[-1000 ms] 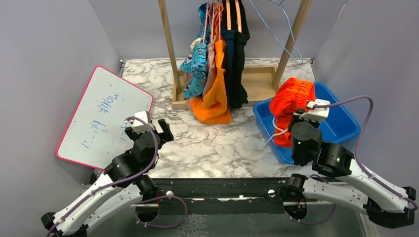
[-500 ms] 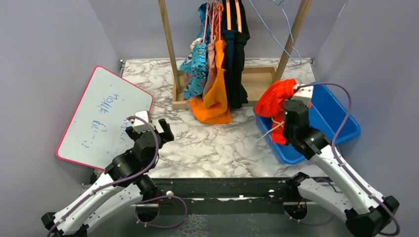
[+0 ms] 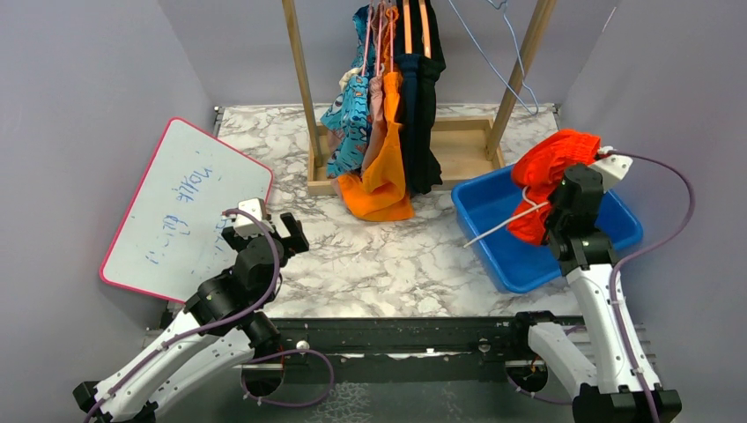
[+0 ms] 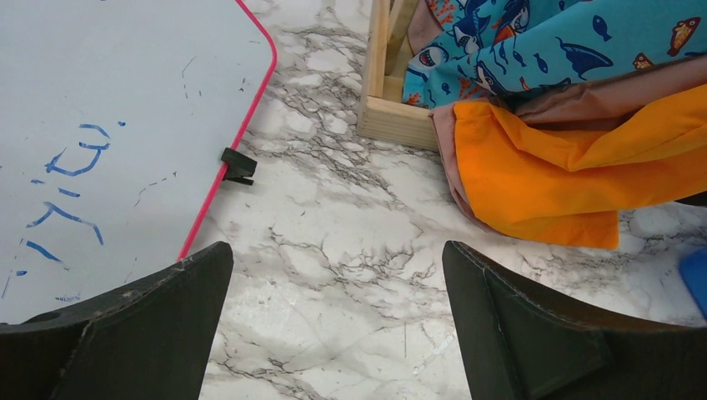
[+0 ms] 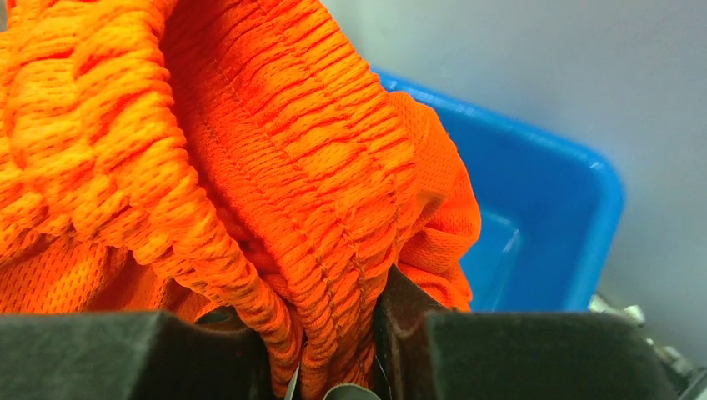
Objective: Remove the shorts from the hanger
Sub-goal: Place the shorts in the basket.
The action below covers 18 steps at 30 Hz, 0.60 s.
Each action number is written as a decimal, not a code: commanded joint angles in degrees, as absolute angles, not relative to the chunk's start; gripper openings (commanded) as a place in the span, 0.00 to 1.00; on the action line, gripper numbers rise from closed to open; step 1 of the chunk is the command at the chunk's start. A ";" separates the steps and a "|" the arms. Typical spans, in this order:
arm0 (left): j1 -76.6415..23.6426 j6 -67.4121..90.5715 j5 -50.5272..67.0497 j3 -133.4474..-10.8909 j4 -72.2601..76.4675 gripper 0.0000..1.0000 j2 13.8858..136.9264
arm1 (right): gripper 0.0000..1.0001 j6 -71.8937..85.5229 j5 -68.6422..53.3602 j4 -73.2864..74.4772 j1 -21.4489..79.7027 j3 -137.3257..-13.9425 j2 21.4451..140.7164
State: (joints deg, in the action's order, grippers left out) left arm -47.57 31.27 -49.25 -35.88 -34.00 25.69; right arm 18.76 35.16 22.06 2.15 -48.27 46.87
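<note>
My right gripper (image 3: 557, 183) is shut on the elastic waistband of the red-orange shorts (image 3: 548, 163), holding them bunched above the blue bin (image 3: 495, 260). The ribbed waistband (image 5: 275, 150) is pinched between the right gripper's (image 5: 321, 333) pads, and a white drawstring (image 3: 498, 227) trails down to the left. Blue cartoon-print (image 3: 351, 119), dusty pink (image 3: 377, 106), bright orange (image 3: 383, 181) and dark navy shorts (image 3: 423, 106) hang on hangers from the wooden rack (image 3: 458, 145). My left gripper (image 3: 264, 231) rests open over bare marble (image 4: 333, 275), left of the rack.
A pink-edged whiteboard (image 3: 181, 207) lies at the left, beside the left arm. An empty light-blue wire hanger (image 3: 509, 48) hangs on the rack's right side. Grey walls close in on both sides, with the right wall close behind the bin.
The right arm has carried the red-orange shorts from over the bin's far left part to the right and farther back, over its far right part. The left arm has not moved.
</note>
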 commanded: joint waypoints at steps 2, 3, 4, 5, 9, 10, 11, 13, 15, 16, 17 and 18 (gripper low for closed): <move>-47.22 31.31 -48.87 -35.77 -33.76 0.99 25.41 | 0.01 9.99 49.53 12.05 1.78 -52.23 47.71; -47.19 31.27 -48.87 -35.77 -33.78 0.99 25.46 | 0.01 9.60 49.03 10.82 1.76 -51.09 47.65; -47.17 31.21 -48.87 -35.82 -33.77 0.99 25.59 | 0.01 8.46 48.04 8.92 1.76 -49.80 47.87; -47.19 31.20 -48.93 -35.85 -33.77 0.99 25.70 | 0.02 7.07 47.53 7.19 1.76 -49.03 48.48; -47.17 31.29 -48.69 -35.77 -33.78 0.99 26.02 | 0.01 12.14 44.37 12.40 1.52 -50.21 54.05; -47.19 31.29 -48.69 -35.84 -33.78 0.99 26.18 | 0.01 12.95 43.59 12.69 1.31 -49.61 55.07; -47.14 31.33 -48.61 -35.86 -33.73 0.99 26.31 | 0.02 13.25 43.91 12.22 0.83 -48.65 55.94; -47.15 31.37 -48.60 -35.86 -33.83 0.99 26.45 | 0.01 13.20 42.67 11.24 -2.69 -46.95 57.30; -47.18 31.38 -48.39 -35.78 -33.77 0.99 26.37 | 0.02 16.52 32.83 13.71 -9.99 -47.40 58.06; -47.13 31.38 -48.39 -35.77 -33.69 0.99 26.30 | 0.01 18.01 28.61 15.01 -12.96 -48.11 58.30; -47.17 31.33 -48.42 -35.77 -33.68 0.99 26.33 | 0.01 18.02 26.54 15.07 -14.29 -48.41 58.55; -47.09 31.29 -48.43 -35.77 -33.62 0.99 26.35 | 0.01 17.69 26.80 15.31 -14.63 -48.72 59.01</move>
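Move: The basket's middle lies about 4 cm left of the right hand, roughly level with it fore and aft and some 21 cm below, so the orange shorts already hang over the basket from that hand. The rack's right post foot stands about 16 cm ahead and 15 cm left, near table height; the dark hanging shorts are some 12 cm ahead and 36 cm left. From the left hand, the basket is about 58 cm right, 8 cm ahead and 17 cm below. The orange shorts, still pinched in the right fingers, are first lifted about 4 cm and carried slightly right, then lowered quickly some 9 cm towards the basket, the hand swinging farther right to finish about 6 cm right of its start. The wrist tips down roughly 10 degrees and turns a little clockwise; the fingers keep their grip. ##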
